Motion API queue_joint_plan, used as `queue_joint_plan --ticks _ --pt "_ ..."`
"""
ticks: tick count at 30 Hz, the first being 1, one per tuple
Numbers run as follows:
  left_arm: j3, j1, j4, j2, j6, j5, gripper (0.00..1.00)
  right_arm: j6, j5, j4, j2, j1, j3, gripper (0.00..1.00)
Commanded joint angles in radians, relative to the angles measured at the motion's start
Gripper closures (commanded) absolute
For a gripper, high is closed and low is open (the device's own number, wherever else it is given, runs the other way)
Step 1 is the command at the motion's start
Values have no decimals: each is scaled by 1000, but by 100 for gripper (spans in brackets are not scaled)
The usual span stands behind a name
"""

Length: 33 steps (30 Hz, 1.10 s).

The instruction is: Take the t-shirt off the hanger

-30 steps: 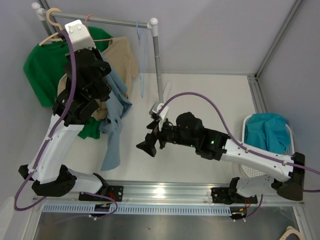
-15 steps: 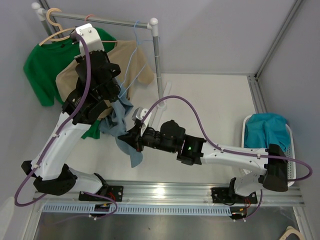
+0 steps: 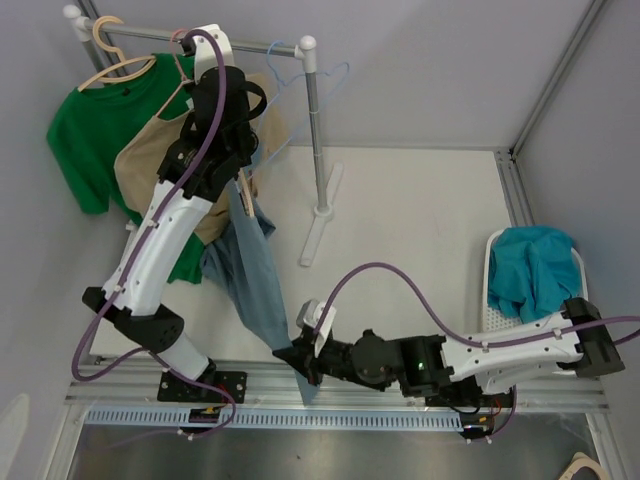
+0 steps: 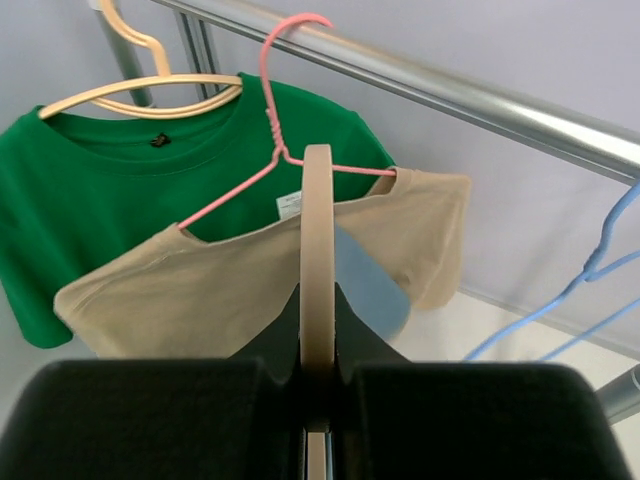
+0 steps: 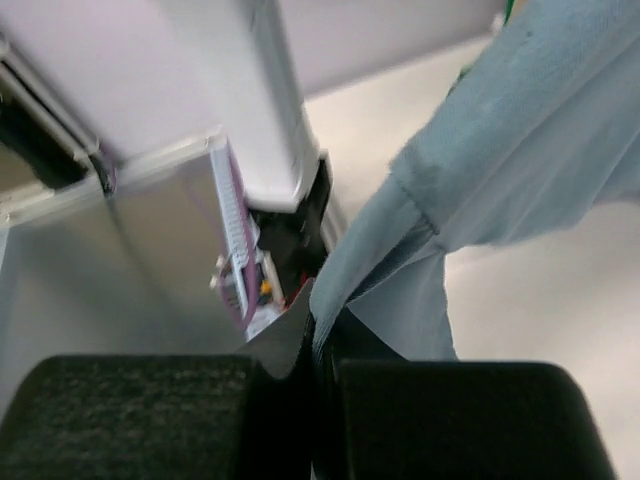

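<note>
My left gripper [image 3: 240, 168] is raised near the rail and shut on a beige wooden hanger [image 4: 317, 240], which stands edge-on between its fingers [image 4: 317, 372]. A light blue t-shirt [image 3: 254, 275] hangs from that hanger and stretches down toward the table's front edge; a patch of it also shows in the left wrist view [image 4: 370, 285]. My right gripper [image 3: 300, 358] is low at the front edge and shut on the shirt's lower hem [image 5: 520, 150], with the cloth pinched between its fingers [image 5: 322, 330].
A green t-shirt [image 3: 85, 130] on a wooden hanger and a beige t-shirt [image 3: 150, 165] on a pink wire hanger [image 4: 275, 120] hang on the rail [image 4: 450, 90]. An empty blue wire hanger [image 3: 300, 85] hangs beside the rack pole [image 3: 318, 140]. A white basket [image 3: 495, 300] with teal cloth stands at the right.
My left gripper has lifted the hanger up toward the rail. My right gripper has taken hold of the blue shirt's hem and pulled it to the front edge, stretching the shirt.
</note>
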Motion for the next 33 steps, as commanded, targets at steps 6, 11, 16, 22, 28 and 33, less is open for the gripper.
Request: queue_joint_plan --ticks 6,11,16,22,28,33 --pt "162 40 -122 -35 -162 209 99 169 79 52 117 -36 -146 100" --pt "115 24 -448 -183 -337 480 99 67 -39 29 162 -204 -29 100" --pt "-253 -143 -462 -474 -365 613 99 30 -144 -37 215 -389 130 100" --pt "-402 -197 -626 -699 -411 561 99 22 -135 -139 372 -488 245 97" --pt "-427 -197 -642 -880 -345 421 99 33 -164 -173 577 -531 337 27" --pt "-319 -197 -622 -885 -219 223 99 60 -205 -198 683 -561 429 1"
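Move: The left gripper holds the wooden hanger; the t-shirt's middle lies about 16 cm back, 7 cm right and 18 cm below it. From the same hand the beige top is roughly 12 cm ahead, 4 cm left, and the blue hanger 9 cm ahead, 17 cm right, both somewhat lower. The right gripper pinches the t-shirt's end; the clear table spot is some 26 cm ahead, 3 cm left, 28 cm below it, the rack foot 42 cm ahead, 6 cm right. Keep the wooden hanger pinched and whip the left gripper back about 25 cm, veering right and then left while sinking slightly, turning clockwise, away from the rack. Keep the right pinch on the t-shirt: dip, sweep it forward some 23 cm with a rise, then lower it to the table, tip the fingers down and open wide. ##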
